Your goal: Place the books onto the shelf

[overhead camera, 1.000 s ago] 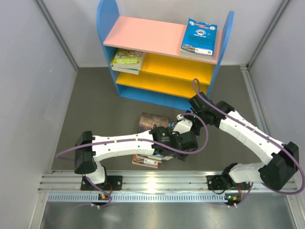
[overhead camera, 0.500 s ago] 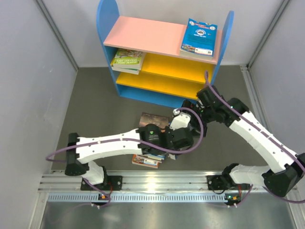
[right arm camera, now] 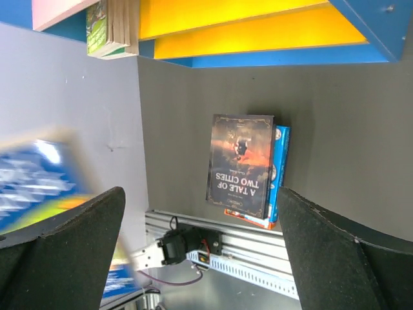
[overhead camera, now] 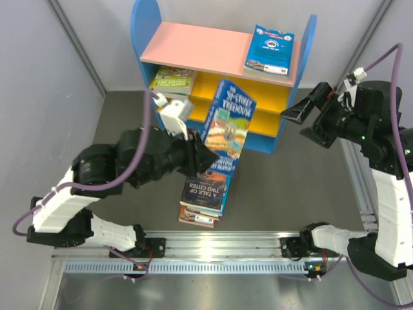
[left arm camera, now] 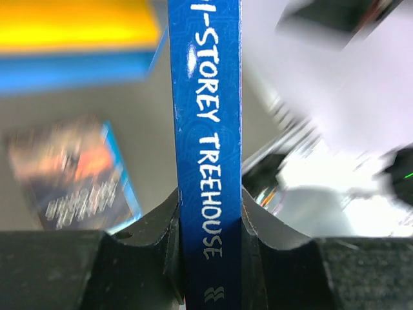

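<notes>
My left gripper (overhead camera: 201, 155) is shut on the spine of a blue "Storey Treehouse" book (overhead camera: 228, 126), held upright in the air in front of the shelf (overhead camera: 193, 48). In the left wrist view both jaws press the blue spine (left arm camera: 206, 129) inside the gripper (left arm camera: 208, 219). Other books lie in a stack (overhead camera: 205, 199) on the floor, "A Tale of Two Cities" (right arm camera: 242, 161) on top. A blue book (overhead camera: 270, 50) lies on the pink top board and a green-yellow one (overhead camera: 173, 82) on the middle board. My right gripper (overhead camera: 303, 117) hangs open and empty, high, to the right of the shelf.
Grey walls close in the dark floor on the left, right and back. A metal rail (overhead camera: 213, 248) with both arm bases runs along the near edge. The shelf's blue right side panel (overhead camera: 303, 71) stands close to my right gripper.
The left arm took the blue book from my right gripper above the stack and swung it up and back toward the shelf. My right gripper opened and drew away up and to the right.
</notes>
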Motion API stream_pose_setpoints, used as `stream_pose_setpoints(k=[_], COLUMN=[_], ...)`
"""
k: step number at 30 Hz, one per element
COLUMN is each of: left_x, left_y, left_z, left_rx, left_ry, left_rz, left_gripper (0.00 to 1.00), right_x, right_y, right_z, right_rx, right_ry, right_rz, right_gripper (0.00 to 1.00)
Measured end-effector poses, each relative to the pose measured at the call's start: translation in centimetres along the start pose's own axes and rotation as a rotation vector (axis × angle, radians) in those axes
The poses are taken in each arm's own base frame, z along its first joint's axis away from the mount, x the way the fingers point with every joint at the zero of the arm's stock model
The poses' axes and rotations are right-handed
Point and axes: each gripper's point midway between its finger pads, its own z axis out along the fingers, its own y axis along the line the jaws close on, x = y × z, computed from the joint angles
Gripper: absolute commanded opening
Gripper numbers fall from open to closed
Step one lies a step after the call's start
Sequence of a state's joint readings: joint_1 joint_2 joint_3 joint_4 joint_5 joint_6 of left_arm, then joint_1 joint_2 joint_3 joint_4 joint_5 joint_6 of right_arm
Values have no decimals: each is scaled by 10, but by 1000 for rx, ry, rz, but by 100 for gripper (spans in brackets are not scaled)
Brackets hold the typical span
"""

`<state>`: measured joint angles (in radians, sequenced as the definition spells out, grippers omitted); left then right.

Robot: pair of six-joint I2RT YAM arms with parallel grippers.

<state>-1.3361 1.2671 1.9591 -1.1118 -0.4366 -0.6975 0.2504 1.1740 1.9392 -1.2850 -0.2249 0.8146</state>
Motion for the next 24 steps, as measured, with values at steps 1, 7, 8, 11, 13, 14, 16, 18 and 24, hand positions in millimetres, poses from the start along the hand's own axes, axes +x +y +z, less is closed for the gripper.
stream_pose_setpoints(k=[1,7,8,11,13,14,16,18,24], left_x=[-20,-107,-117,-139,-144,-147,-159,-175,-244], left_y=[-7,-21,-18,-5,10,22,57,96,205], left_z=[-6,-12,-6,25,53,70,99,117,135], left_rx=[34,142,143,137,138,140,121,106,95], left_ry=[-56,-268,-287,-300,-262,-238,-214,-212,-322], left_rz=[-13,-64,-70,-79,-91,-107,-163,-237,-428], left_gripper=[0,0,0,0,0,0,0,0,0], right_x=[0,17,20,24,26,27,32,37,47], right_y=[-2,-20,-23,-29,-32,-33,-37,-41,-47], right_z=[-5,-9,-8,-4,-3,-3,-5,-8,-19], right_rx=[2,45,54,73,80,82,85,89,77], right_ry=[-10,27,38,57,64,65,74,79,72], right_rz=[-2,7,10,11,10,7,8,9,5], right_gripper=[100,100,100,100,100,100,100,100,100])
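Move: The free left part of the pink top board, where the Treehouse book held in the left hand is headed, lies about 35 cm ahead of that hand, 4 cm to its left and slightly below. Level with it on the board, the blue book lies some 23 cm to its right. The green books, one shelf down, are about 29 cm ahead of the left hand, 11 cm left and 16 cm below. From the right hand that free place is roughly 25 cm ahead and 26 cm left. The Treehouse book, still pinched by its spine, is swung by the left hand up about 10 cm and forward, then fast and slightly downward over the front of the top board, some 33 cm forward in all, veering left at the end. The wrist rolls nearly 30 degrees, its left side dropping. Empty and wide open, the right hand backs off and sinks about 5 cm. ##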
